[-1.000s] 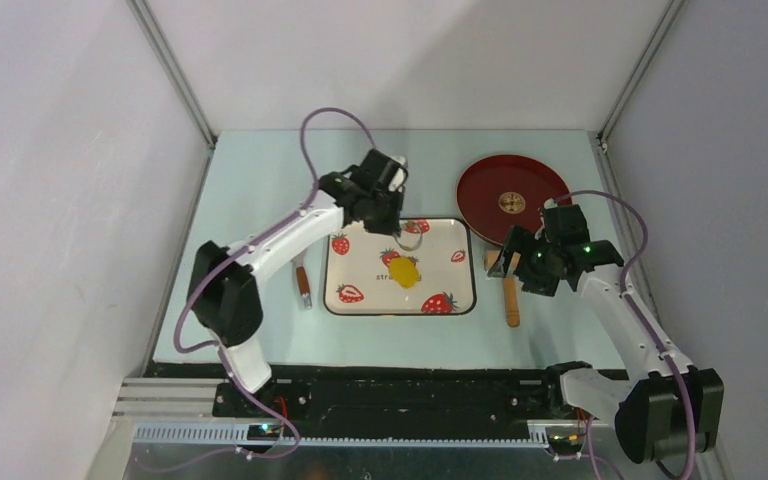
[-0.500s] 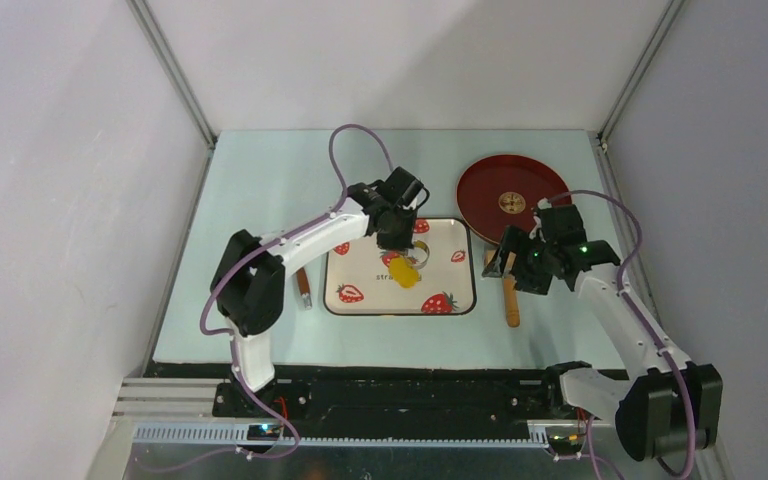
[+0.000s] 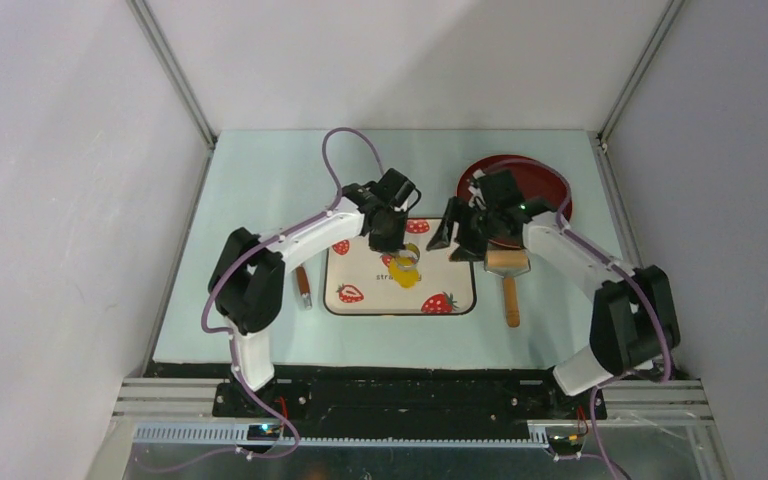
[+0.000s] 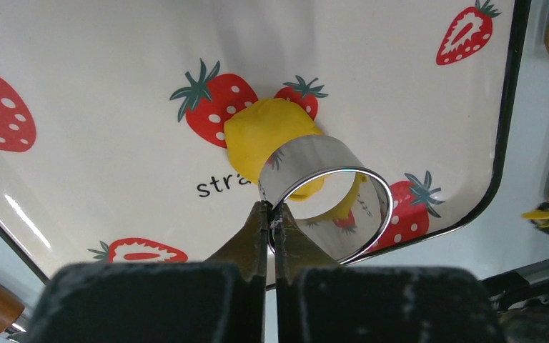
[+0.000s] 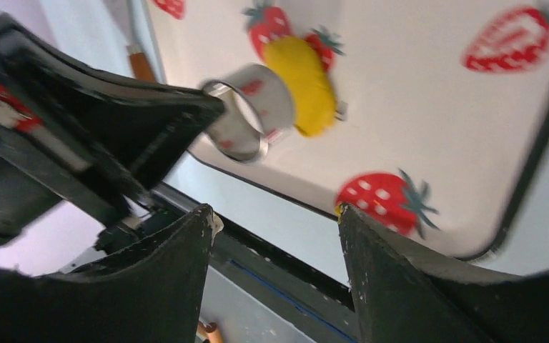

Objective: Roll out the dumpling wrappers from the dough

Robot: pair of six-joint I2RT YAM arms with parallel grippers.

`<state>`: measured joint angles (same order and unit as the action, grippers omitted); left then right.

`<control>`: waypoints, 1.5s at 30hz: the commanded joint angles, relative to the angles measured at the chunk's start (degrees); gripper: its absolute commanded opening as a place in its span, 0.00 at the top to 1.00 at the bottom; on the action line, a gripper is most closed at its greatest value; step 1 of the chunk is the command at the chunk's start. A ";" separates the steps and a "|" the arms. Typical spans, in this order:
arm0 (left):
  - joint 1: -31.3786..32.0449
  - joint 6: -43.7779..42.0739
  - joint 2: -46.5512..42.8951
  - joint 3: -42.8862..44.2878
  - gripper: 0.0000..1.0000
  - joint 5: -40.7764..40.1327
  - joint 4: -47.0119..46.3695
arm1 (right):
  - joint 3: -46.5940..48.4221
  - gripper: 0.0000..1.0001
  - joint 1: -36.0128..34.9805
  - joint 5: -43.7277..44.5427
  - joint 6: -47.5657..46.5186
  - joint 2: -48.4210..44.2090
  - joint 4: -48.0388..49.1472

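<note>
The dough [image 3: 407, 277] is a bright-yellow lump [image 4: 264, 128] lying on the strawberry-print tray [image 3: 445, 272], also seen in the right wrist view [image 5: 306, 89]. My left gripper [image 4: 271, 209] is shut on the wall of a small metal ring cutter [image 4: 307, 161], which hangs tilted at the dough's edge [image 3: 406, 257]. I cannot tell whether ring and dough touch. My right gripper [image 5: 275, 214] is open and holds nothing, hovering over the tray's right side [image 3: 452, 235]. No dumpling wrappers show; the right arm covers the middle of the red plate [image 3: 548, 180].
A wooden-handled roller [image 3: 509, 288] lies just right of the tray, under the right arm. Another wooden-handled tool [image 3: 303, 285] lies left of the tray. The red plate sits at the back right. Both gripper heads crowd the tray's far half.
The right arm has swung left from beside the plate to over the tray's right side, jaws narrowing a little. The left gripper has lowered the ring toward the dough.
</note>
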<state>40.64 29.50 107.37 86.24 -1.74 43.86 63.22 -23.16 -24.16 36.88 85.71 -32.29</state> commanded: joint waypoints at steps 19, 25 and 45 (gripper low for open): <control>-2.59 -0.91 -3.11 -0.59 1.00 3.05 -0.78 | 19.31 0.57 -8.04 4.73 0.00 19.70 -5.02; -2.68 -0.85 -3.12 -0.61 1.00 3.28 -0.76 | 19.71 0.76 -8.51 3.69 0.22 21.13 -4.52; -2.92 -0.40 1.77 -0.57 1.00 6.03 -3.01 | 20.01 1.00 -8.18 4.37 -0.67 23.56 -5.43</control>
<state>38.00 28.97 108.12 85.45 1.37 43.59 81.17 -31.38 -20.71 37.26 108.01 -37.39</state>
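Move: Held at its left rim by the left hand, the ring cutter has its middle some 8 cm left of the open right hand, 2 cm farther out and 5 cm lower. The yellow dough lies about 9 cm left, 2 cm ahead and 10 cm below that hand; the roller head is 12 cm right, 3 cm ahead and 10 cm down. From the left hand the dough is 2 cm right, 1 cm back and 6 cm down. Swinging left about 6 cm and some 3 cm forward with a slight rise, the right hand reaches the cutter's free right side, then sinks about 6 cm, easing back a little, and shuts its wide-open fingers to pinch the rim there. The left hand keeps its pinch on the left rim, shifting about 1 cm left and finally lowering slightly along with the right. ##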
